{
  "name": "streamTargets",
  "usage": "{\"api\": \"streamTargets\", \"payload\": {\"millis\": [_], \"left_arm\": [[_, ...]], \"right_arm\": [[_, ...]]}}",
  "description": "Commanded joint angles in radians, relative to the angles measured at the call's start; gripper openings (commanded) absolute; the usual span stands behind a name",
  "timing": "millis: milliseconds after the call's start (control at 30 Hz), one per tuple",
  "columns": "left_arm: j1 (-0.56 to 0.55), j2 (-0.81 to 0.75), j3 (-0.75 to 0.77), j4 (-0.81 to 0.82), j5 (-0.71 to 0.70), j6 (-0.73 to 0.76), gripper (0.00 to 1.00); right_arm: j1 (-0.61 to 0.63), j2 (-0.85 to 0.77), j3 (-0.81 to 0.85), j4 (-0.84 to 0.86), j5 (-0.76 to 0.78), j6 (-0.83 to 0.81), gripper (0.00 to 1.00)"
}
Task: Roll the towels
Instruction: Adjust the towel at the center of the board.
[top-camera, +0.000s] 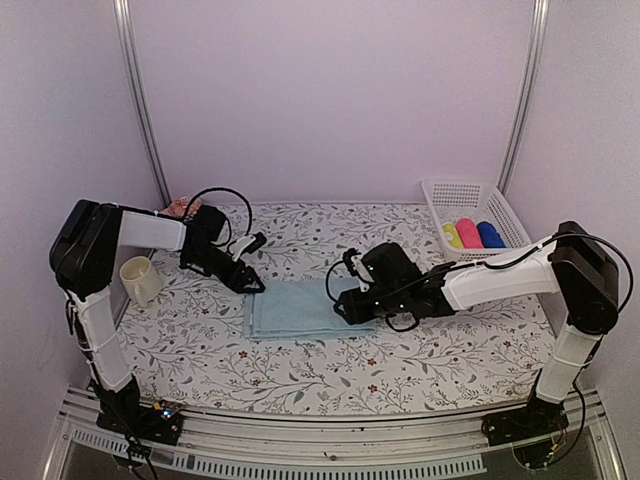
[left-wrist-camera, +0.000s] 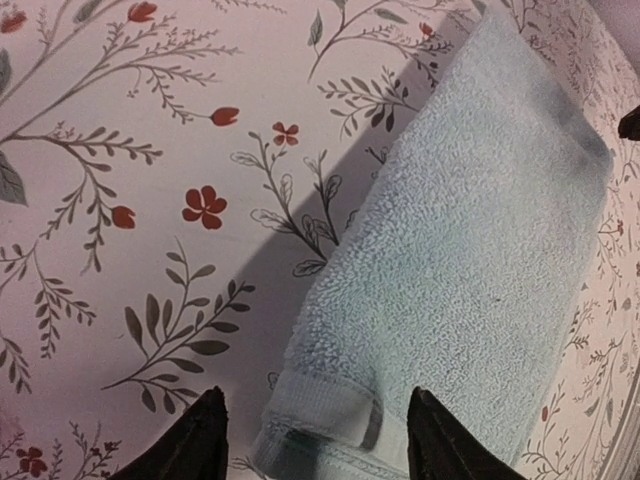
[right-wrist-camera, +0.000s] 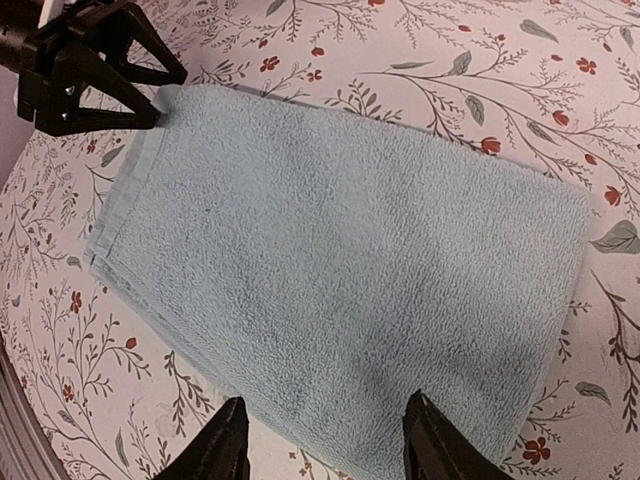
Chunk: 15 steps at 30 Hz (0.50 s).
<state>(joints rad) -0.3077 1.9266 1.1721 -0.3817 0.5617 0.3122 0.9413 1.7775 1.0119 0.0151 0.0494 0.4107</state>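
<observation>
A pale aqua towel (top-camera: 295, 308) lies folded flat on the flowered tablecloth in the middle of the table. My left gripper (top-camera: 255, 285) is at its far left corner. In the left wrist view its fingers stand apart on either side of the hemmed towel (left-wrist-camera: 470, 240) corner, and the gripper (left-wrist-camera: 318, 400) is open. My right gripper (top-camera: 345, 305) is at the towel's right edge. It is open (right-wrist-camera: 325, 405), with the edge of the towel (right-wrist-camera: 340, 240) lying between its tips. A deep blue towel (top-camera: 490, 235) lies rolled in the basket.
A white slotted basket (top-camera: 470, 195) at the back right also holds a yellow roll (top-camera: 452, 236) and a pink roll (top-camera: 469, 233). A cream mug (top-camera: 140, 280) stands at the left by the left arm. A pink hat (top-camera: 180, 207) peeks out behind that arm.
</observation>
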Motion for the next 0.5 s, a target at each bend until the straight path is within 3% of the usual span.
{"api": "streamTargets", "payload": {"millis": [0, 233, 467], "left_arm": [[-0.009, 0.028, 0.037, -0.021, 0.039, -0.011, 0.58], [-0.008, 0.030, 0.047, -0.030, 0.033, -0.018, 0.26], [-0.005, 0.030, 0.047, -0.071, -0.006, -0.016, 0.10]], "right_arm": [[-0.001, 0.003, -0.017, 0.007, 0.018, 0.001, 0.53], [-0.001, 0.011, -0.021, 0.006, 0.022, 0.001, 0.52], [-0.002, 0.011, -0.016, -0.009, 0.050, -0.007, 0.53]]}}
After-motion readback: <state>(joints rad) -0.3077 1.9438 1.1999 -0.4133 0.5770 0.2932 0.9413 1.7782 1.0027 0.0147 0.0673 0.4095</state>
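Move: The towel's far-left corner lies right between the open fingers of my left hand, about 1 cm below the hand point. The middle of the folded towel is some 11 cm to the right and 8 cm back of this hand, 2 cm lower; the mug stands about 22 cm to its left and level with it, its middle some 2 cm higher. From my waiting right hand that corner lies about 18 cm left, 10 cm ahead and 5 cm below. I shut my left fingers from a bit over half open to nearly closed, pinching the towel's bunched far-left corner between the fingertips. The left hand stays in place over the corner, shifting less than half a centimetre, with no real wrist turn. ##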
